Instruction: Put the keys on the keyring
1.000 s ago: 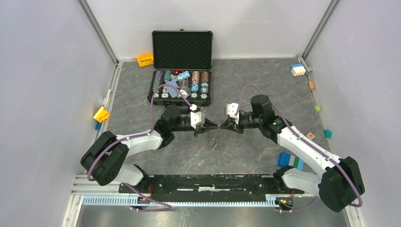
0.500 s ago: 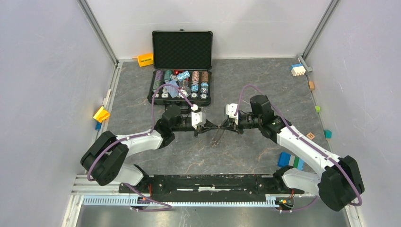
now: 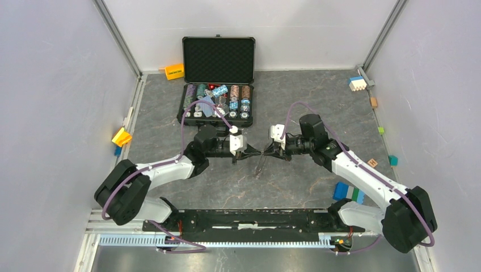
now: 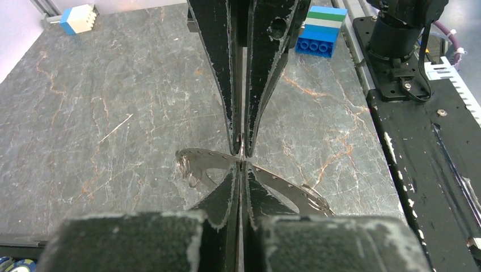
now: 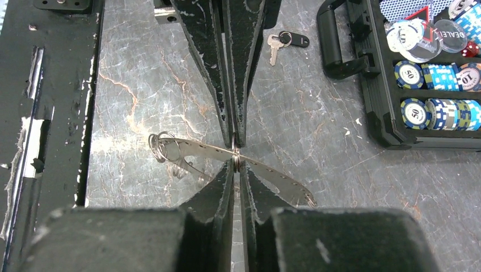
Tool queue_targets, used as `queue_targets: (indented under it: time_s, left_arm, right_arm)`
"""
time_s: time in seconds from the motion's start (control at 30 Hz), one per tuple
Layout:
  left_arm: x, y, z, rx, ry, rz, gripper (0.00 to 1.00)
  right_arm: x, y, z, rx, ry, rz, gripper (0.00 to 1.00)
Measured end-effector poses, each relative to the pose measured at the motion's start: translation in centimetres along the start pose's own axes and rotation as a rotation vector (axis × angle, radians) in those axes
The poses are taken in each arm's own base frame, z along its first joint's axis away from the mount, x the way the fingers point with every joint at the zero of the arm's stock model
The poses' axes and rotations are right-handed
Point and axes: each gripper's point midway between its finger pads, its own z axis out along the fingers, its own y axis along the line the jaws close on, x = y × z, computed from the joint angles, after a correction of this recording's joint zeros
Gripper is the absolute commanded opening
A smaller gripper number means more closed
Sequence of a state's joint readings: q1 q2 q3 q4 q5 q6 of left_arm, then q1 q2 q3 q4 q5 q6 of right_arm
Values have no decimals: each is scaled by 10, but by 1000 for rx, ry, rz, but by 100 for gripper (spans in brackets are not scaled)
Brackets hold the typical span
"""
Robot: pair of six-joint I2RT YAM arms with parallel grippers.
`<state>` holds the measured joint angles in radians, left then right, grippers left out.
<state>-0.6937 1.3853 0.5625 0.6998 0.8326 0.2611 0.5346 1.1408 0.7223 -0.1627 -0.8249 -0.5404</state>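
Observation:
The keyring, a flat grey metal ring with a toothed, holed edge, hangs above the table between my two grippers. My left gripper is shut on its rim; in the left wrist view the keyring spreads to both sides of the tips. My right gripper is just starting to open on the same rim from the opposite side, at a small split ring on the keyring. The two grippers stand tip to tip. One key, silver with a dark head, lies on the table near the case handle.
An open black case of poker chips stands at the back; its handle is near the key. A blue-green brick lies at the right, near the black base rail. Small blocks lie along the walls.
Both grippers have stayed almost still, and the hanging keyring has swung a little. The left gripper has closed fully, and the right has just begun to open.

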Motion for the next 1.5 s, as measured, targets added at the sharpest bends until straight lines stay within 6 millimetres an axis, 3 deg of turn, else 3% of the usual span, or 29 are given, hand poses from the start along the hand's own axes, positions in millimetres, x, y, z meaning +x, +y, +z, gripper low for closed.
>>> queue_targets:
  time_s: [0.23, 0.63, 0.83, 0.97, 1.1, 1.23, 1.5]
  left_arm:
    - [-2, 6, -4, 3, 78, 54, 2]
    - [-5, 9, -25, -8, 188, 103, 2]
    - [-27, 13, -57, -22, 241, 139, 2]
    - [-47, -6, -85, -21, 270, 194, 2]
    - [-50, -29, -109, -20, 316, 197, 2]
    - [-44, -41, -129, -39, 389, 141, 2]
    - [-64, -54, -157, -86, 446, 129, 2]
  right_arm:
    - [3, 0, 1, -5, 7, 1, 42]
    - [-12, -13, -2, 32, 7, -31, 49]
    - [-41, -41, -11, 132, -2, -62, 50]
    - [-58, -64, -8, 188, -18, -61, 50]
    - [-55, -91, 11, 208, -6, -5, 50]
    - [-35, -119, 49, 191, 40, 60, 50]
    - [-13, -119, 143, 16, 96, 85, 47]
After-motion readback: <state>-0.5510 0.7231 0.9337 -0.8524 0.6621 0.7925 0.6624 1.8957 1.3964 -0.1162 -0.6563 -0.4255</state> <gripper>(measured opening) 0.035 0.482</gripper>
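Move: From the right hand, the keys with their black fob lie on the table about 18 cm to the left, 9 cm ahead and 16 cm below. The case handle is roughly 7 cm beyond the keys, in line with them. The keyring's toothed disc hangs some 5 cm right under the right hand. From the left hand, the keys lie about 17 cm to the left, 9 cm ahead and 16 cm below. Opening to about half while nearly still, the right fingers let go of the keyring's small ring. The right hand then rises forward and swings left and down towards the keys and case handle, ending some 13 cm forward and 12 cm left. The left hand keeps its pinch and carries the keyring about 15 cm left, then also back and up, tipping its fingertips down some 25 degrees. ##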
